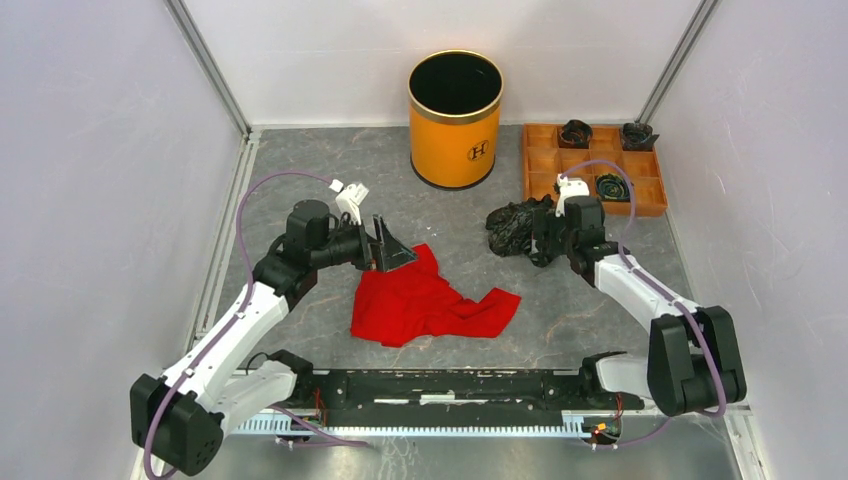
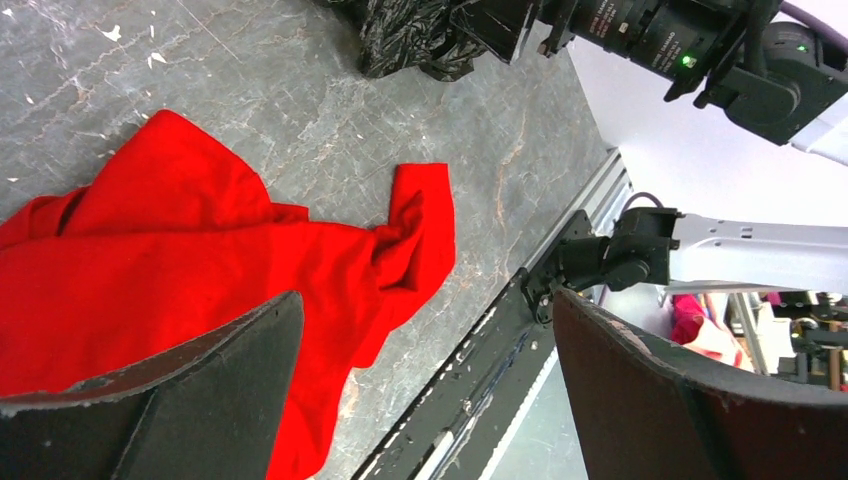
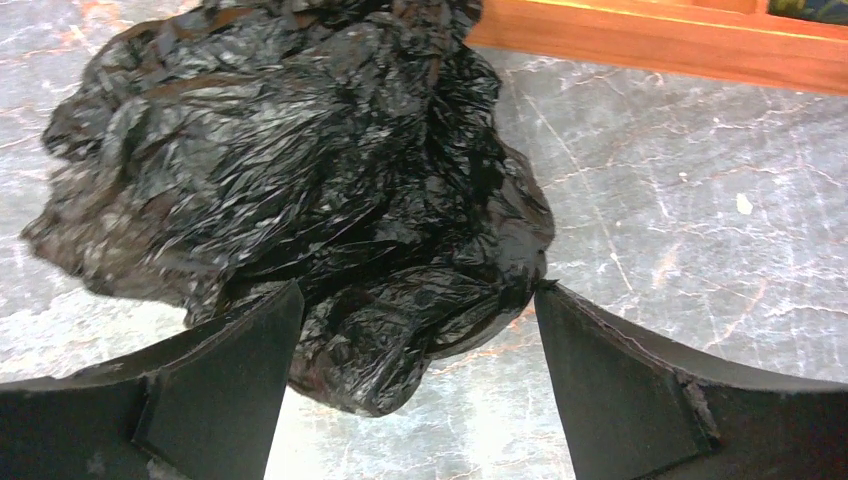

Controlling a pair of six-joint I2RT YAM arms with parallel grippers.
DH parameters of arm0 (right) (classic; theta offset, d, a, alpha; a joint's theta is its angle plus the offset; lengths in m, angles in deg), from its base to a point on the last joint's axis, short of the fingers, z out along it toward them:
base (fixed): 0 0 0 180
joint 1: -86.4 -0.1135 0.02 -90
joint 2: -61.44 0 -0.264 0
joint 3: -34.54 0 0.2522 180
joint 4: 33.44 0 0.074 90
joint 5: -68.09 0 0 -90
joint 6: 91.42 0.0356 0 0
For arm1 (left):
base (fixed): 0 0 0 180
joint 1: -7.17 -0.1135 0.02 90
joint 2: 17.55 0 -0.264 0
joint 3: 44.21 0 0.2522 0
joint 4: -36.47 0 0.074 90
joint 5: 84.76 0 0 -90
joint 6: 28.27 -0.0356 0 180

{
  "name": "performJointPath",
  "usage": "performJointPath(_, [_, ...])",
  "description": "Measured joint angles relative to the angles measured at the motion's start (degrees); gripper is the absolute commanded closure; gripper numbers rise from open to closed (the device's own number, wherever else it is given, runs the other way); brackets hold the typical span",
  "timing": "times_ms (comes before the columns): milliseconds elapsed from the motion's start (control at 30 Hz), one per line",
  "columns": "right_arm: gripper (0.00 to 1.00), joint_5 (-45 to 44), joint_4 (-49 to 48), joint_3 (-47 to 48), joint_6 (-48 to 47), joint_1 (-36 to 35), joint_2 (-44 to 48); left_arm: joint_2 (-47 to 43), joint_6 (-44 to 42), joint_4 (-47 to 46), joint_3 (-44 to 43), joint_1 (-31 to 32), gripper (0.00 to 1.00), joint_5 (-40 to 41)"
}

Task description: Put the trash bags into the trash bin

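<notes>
The trash bag (image 1: 512, 228) is a crumpled glossy black heap on the grey table, right of centre; it also fills the right wrist view (image 3: 300, 180) and shows at the top of the left wrist view (image 2: 410, 35). My right gripper (image 1: 541, 238) is open at the bag's right side. In its own view the gripper (image 3: 418, 295) has its jaws wide, with the bag's near lobe between them. The orange trash bin (image 1: 455, 130) stands upright at the back centre. My left gripper (image 1: 393, 250) hangs open over a red cloth (image 1: 430, 300), with nothing between its jaws (image 2: 425, 305).
An orange-brown compartment tray (image 1: 550, 160) with small rolled dark bundles (image 1: 575, 132) lies at the back right, just behind the bag; its edge (image 3: 650, 45) shows in the right wrist view. The red cloth (image 2: 150, 250) is spread mid-table. White walls enclose the table.
</notes>
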Motion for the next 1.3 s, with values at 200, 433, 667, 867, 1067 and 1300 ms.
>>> performJointPath(200, [0.50,-1.38,-3.28,-0.02,-0.22,0.04,-2.43,2.47,3.13,0.04,-1.29,1.57,0.00,0.33])
performJointPath(433, [1.00,12.31,-10.88,-3.30,1.64,-0.92,-3.78,3.45,5.18,-0.04,-2.75,3.28,0.00,1.66])
performJointPath(667, [1.00,25.62,-11.89,-4.26,4.04,-10.86,0.48,3.08,5.62,0.76,-2.86,3.28,0.00,4.24])
performJointPath(867, [1.00,31.87,-11.04,-4.46,5.05,-13.33,12.57,2.19,0.63,9.20,-12.48,3.52,0.00,8.04])
performJointPath(1067, [1.00,33.53,-10.43,-5.86,7.30,-13.22,23.26,-3.26,-1.81,7.80,-16.11,3.52,0.00,7.74])
performJointPath(1300, [0.99,34.88,-10.97,-5.88,12.37,-13.22,25.49,1.07,-0.42,5.11,-12.63,3.56,0.00,6.01])
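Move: The black trash bag sits right at the right hand's open fingers: its middle is about 4 cm ahead, 6 cm to the left and some 2 cm lower. The trash bin stands roughly 21 cm ahead and 25 cm left of that hand, the wooden tray 20 cm ahead and 11 cm right, the red cloth 14 cm back and 29 cm left. From the left hand the bag lies about 12 cm ahead, 28 cm right and 13 cm down. The right fingers shut fully on the near right end of the trash bag, then carry it some 16 cm left and, overlapping, about 14 cm up and 10 cm back over the red cloth towards the left hand, turning counter-clockwise about 40 degrees with the hand's left side rising. The left hand, still wide open, rises about 11 cm late on, then sinks back some 4 cm. ##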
